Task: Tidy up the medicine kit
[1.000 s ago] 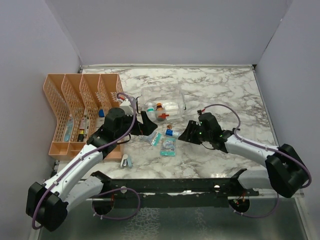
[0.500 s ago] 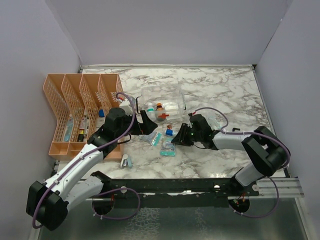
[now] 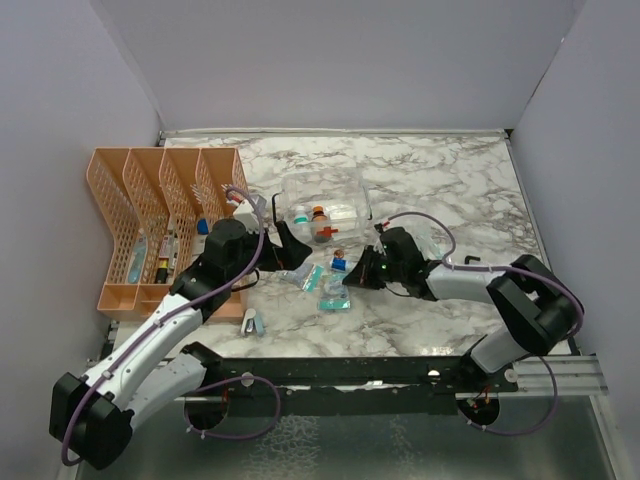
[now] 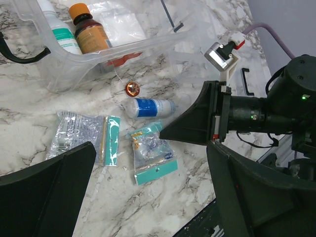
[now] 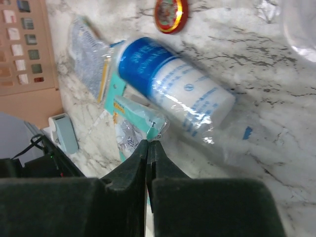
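Note:
The medicine kit (image 3: pixel 322 203) is a clear open box (image 4: pixel 148 47) holding a white bottle (image 4: pixel 59 32) and a brown bottle (image 4: pixel 89 32). In front of it lie a blue-and-white roll (image 5: pixel 173 84), a small round tin (image 4: pixel 132 89), a silver-and-teal packet (image 4: pixel 86 136) and a clear teal-edged packet (image 4: pixel 150 158). My right gripper (image 5: pixel 148 143) is low over the table, shut on a corner of the teal-edged packet (image 5: pixel 129 129). My left gripper (image 4: pixel 150 165) hovers open above the packets, holding nothing.
An orange lattice organizer (image 3: pixel 160 225) with small items in it stands at the left. A small grey-white object (image 3: pixel 250 321) lies near the front edge. The right arm (image 3: pixel 470 285) stretches across the table's right half.
The right arm reached left to the teal-edged packet and its jaws closed on the packet's corner. The left arm barely shifted and stayed open.

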{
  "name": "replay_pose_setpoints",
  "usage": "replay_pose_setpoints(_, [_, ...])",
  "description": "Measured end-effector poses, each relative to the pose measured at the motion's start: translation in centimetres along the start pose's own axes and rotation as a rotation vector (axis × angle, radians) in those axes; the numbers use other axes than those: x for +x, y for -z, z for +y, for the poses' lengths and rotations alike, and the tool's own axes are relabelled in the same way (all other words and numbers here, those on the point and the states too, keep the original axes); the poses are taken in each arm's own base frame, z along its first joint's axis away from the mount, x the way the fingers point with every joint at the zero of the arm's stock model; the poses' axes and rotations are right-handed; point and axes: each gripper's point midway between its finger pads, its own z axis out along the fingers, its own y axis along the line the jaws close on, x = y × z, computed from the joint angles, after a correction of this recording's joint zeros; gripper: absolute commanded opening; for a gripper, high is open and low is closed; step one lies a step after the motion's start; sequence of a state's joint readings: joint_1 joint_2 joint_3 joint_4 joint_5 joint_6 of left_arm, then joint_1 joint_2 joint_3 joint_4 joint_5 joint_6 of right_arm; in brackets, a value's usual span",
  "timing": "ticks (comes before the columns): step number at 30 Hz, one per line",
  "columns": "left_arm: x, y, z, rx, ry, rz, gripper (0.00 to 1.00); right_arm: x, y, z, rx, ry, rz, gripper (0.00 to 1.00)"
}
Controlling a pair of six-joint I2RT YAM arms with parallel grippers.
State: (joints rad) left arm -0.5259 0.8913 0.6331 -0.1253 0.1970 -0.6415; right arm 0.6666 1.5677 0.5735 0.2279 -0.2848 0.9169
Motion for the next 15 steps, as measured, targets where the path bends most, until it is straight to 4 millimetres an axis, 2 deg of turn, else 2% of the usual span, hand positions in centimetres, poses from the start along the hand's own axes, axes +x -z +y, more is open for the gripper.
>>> replay_pose_setpoints(2, [-0.2, 0.4, -0.1, 0.006, -0.002, -0.016, 0.99, -0.3, 0.6, 0.8, -0.024, 0.032, -0.010, 0.01])
replay_pose_setpoints(7, [-0.6, 1.1, -0.8, 0.036, 0.000, -0.047, 0.99, -1.8, 3.5, 4.5, -0.144, 0.157, -0.069, 0.01])
replay_pose_setpoints(15, [-1.4, 2.3, -4.1, 0.214, -0.029, -0.088, 0.98, -4.2, 8.3, 10.4, -0.317, 0.320, -0.194, 0.01])
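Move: The small zip bag is already pinched at its upper edge in my right hand; its middle is about 3 cm left, 1 cm back and 2 cm down. My open left hand is some 11 cm left, 2 cm farther out and 17 cm higher. The blue-and-white bottle lies 4 cm ahead and 1 cm left, the round red tin 7 cm ahead and 3 cm left, the other bag 3 cm ahead and 10 cm left. From my left hand the held bag is 8 cm right, 3 cm back, 18 cm down. Keeping the zip bag's edge pinched, I raise my right hand almost straight up about 13.5 cm, picking up speed and tipping the fingers up some 25 degrees, so the bag nears my left hand's height. My left hand, still wide open, climbs about 4 cm with a slight draw back, its fingers tilting up too. ##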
